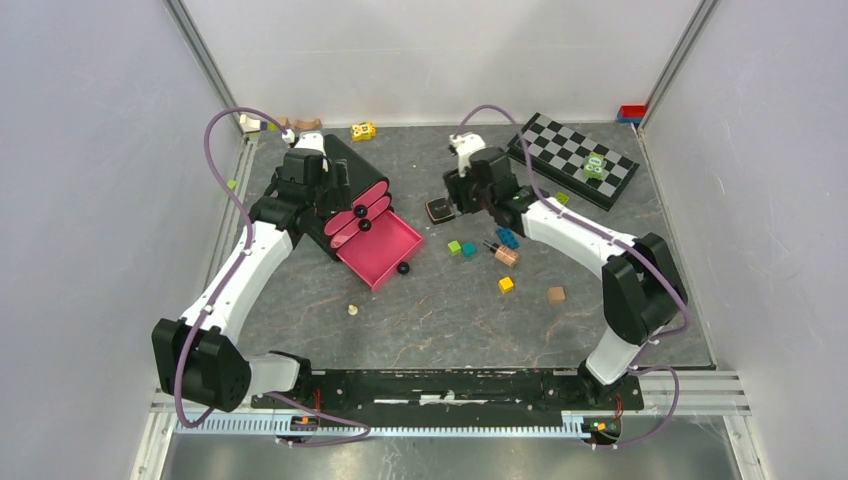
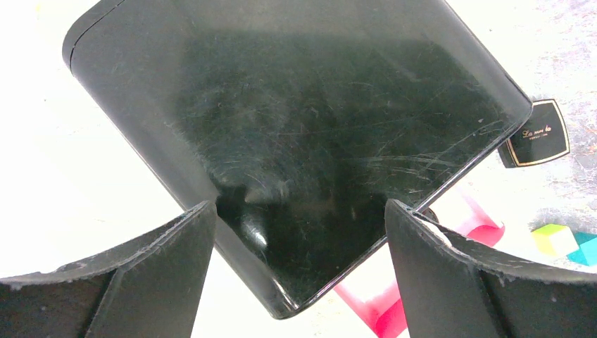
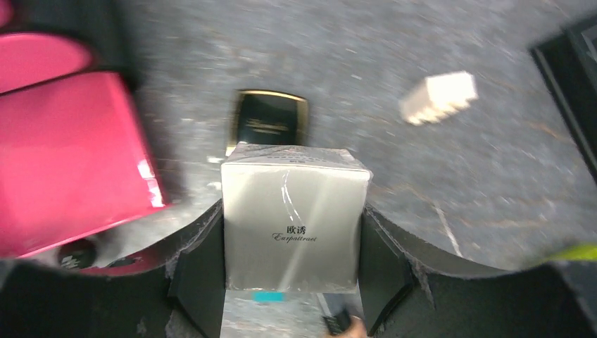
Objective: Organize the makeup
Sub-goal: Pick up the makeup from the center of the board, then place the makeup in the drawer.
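Note:
My right gripper [image 3: 292,225] is shut on a silver-white box [image 3: 294,211] with dark print, lifted just above the table. Beyond it lies a black square compact [image 3: 269,120], which in the top view [image 1: 438,210] sits just left of that gripper [image 1: 455,192]. A brown lipstick-like tube [image 1: 503,252] lies near the right forearm. My left gripper [image 2: 299,211] is open, its fingers either side of a corner of the black organizer [image 2: 303,105]. The organizer's lowest pink drawer [image 1: 385,250] is pulled out.
Small coloured blocks lie around the tube: green [image 1: 454,247], teal [image 1: 468,248], blue [image 1: 508,238], yellow [image 1: 506,285], brown [image 1: 556,294]. A chessboard [image 1: 570,160] is at the back right, a yellow toy [image 1: 363,131] at the back wall, a cream block [image 3: 440,96] ahead.

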`<state>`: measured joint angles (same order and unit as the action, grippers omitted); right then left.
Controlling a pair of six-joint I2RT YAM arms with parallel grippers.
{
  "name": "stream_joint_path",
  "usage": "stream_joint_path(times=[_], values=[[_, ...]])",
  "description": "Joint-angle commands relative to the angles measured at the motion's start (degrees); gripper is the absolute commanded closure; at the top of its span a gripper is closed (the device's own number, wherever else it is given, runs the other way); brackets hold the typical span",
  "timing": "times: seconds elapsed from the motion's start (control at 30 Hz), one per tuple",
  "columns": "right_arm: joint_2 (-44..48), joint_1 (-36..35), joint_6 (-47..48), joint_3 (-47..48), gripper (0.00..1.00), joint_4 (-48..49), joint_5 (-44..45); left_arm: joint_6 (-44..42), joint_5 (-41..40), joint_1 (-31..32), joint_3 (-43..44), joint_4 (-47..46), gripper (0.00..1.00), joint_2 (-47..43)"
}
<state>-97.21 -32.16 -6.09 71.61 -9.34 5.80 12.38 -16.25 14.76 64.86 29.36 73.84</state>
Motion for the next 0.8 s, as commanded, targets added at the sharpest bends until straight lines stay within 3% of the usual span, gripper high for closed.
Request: stream_joint_path(times=[0.0,0.27,0.53,0.77], values=[[-0.63,-6.22,3.53,3.67,0.60,4.88,-3.45,-0.62,-1.21,0.26,-2.55,6.71,0.06,1.58],[-8.47,-14.43,4.52,10.96,0.60,7.06,-7.21,-0.34,-0.67,0.26,-2.52,6.61,0.05,2.05],[-16.22,-18.45,5.56,18.09,0.60,4.71,-3.34,-0.34,-0.36,0.26,-2.63,6.67,0.06,1.61],[-19.92,-19.10,5.39,18.60,0.60,7.12,0.90,-0.08,0.51,0.27,-2.32,7.01,0.06,2.27]])
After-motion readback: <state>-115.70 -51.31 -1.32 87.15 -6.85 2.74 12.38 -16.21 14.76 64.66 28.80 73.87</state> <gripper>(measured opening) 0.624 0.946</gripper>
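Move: The open pink drawer, where the white box held by the right hand is taken, lies about 20 cm left, 7 cm back and 11 cm below. The black compact is roughly 4 cm ahead, 5 cm left and 13 cm below; the green cube is 6 cm back, 1 cm left, equally low. The closed drawers' knobs are some 24 cm left, 1 cm back. From the left hand, the open drawer is about 8 cm right, 3 cm back and 16 cm below. The white box, still pinched between the right fingers, is swept quickly left by some 19 cm and drawn about 6 cm back to above the open pink drawer, while the wrist turns roughly 25 degrees counter-clockwise. The leftward travel slows near the end as the right hand begins to sink, ending about 4 cm lower. ##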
